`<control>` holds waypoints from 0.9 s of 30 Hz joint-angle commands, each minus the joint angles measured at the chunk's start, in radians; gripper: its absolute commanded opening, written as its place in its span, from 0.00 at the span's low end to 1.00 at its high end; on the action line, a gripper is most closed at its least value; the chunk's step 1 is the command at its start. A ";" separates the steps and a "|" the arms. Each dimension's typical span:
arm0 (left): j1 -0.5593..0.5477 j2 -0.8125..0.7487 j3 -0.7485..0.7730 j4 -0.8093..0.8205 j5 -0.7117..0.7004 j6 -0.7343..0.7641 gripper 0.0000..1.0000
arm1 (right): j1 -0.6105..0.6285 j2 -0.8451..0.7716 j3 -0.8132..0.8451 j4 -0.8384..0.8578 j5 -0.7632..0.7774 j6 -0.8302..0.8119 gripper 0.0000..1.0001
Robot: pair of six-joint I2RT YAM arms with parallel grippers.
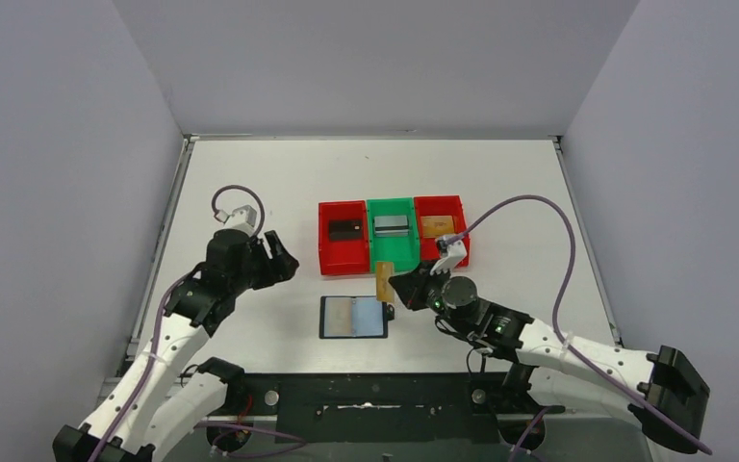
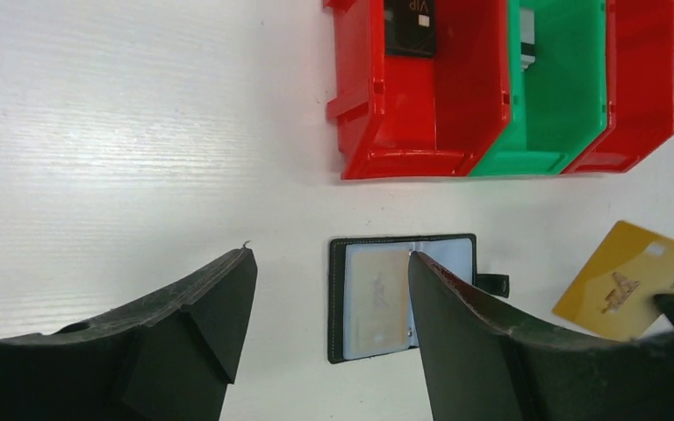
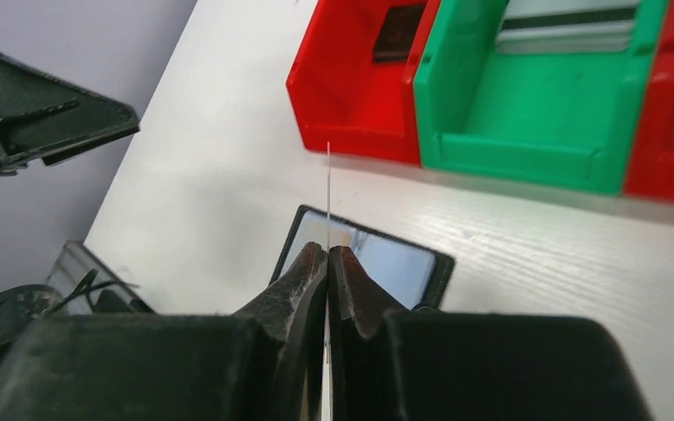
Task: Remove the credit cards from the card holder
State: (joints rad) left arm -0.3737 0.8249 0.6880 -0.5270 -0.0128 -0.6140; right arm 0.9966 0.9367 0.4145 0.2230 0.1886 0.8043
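The black card holder (image 1: pixel 354 317) lies open and flat on the table, a tan card showing behind its left pocket (image 2: pixel 377 296). My right gripper (image 1: pixel 392 285) is shut on a gold credit card (image 1: pixel 384 281), held upright just above the holder's right edge. That gold credit card appears edge-on (image 3: pixel 328 189) in the right wrist view and face-on (image 2: pixel 629 279) in the left wrist view. My left gripper (image 1: pixel 284 260) hangs open and empty above the table, left of the holder.
Behind the holder stand three joined bins. The left red bin (image 1: pixel 343 262) holds a black card (image 1: pixel 344 229), the green bin (image 1: pixel 393 254) a silver-grey card (image 1: pixel 391 225), the right red bin (image 1: pixel 462 223) a tan card (image 1: pixel 437 225).
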 commanded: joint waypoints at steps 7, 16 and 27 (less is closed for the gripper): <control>0.007 -0.235 -0.057 0.079 -0.099 0.062 0.78 | -0.108 -0.078 0.325 -0.514 0.325 -0.489 0.00; 0.007 -0.240 -0.070 0.059 -0.158 0.052 0.83 | -0.265 0.031 0.441 -0.555 0.144 -0.867 0.00; 0.007 -0.160 -0.044 0.021 -0.186 0.040 0.83 | -0.413 0.177 0.461 -0.474 -0.117 -1.305 0.00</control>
State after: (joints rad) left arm -0.3710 0.6792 0.6170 -0.5343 -0.1734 -0.5694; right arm 0.6357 1.0904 0.8158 -0.3183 0.1879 -0.2760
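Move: Ahead of the right hand, which already holds a gold card, the right red box lies some 16 cm farther out, 13 cm to its right and roughly 12 cm below. The green box is about 16 cm ahead and 1 cm to the right. The open card holder is about 3 cm back, 9 cm to the left and 14 cm below. From the left hand, that red box is some 10 cm ahead and 36 cm to the right. Carrying the gold card in shut fingers, the right hand sweeps about 12 cm right and 10 cm forward towards the right red box, arching up 7 cm and sinking most of that again. The wrist rolls some 60 degrees, left side dropping, so the fingers point more steeply down. The left hand drifts left, bobs up and back, and opens wider. ##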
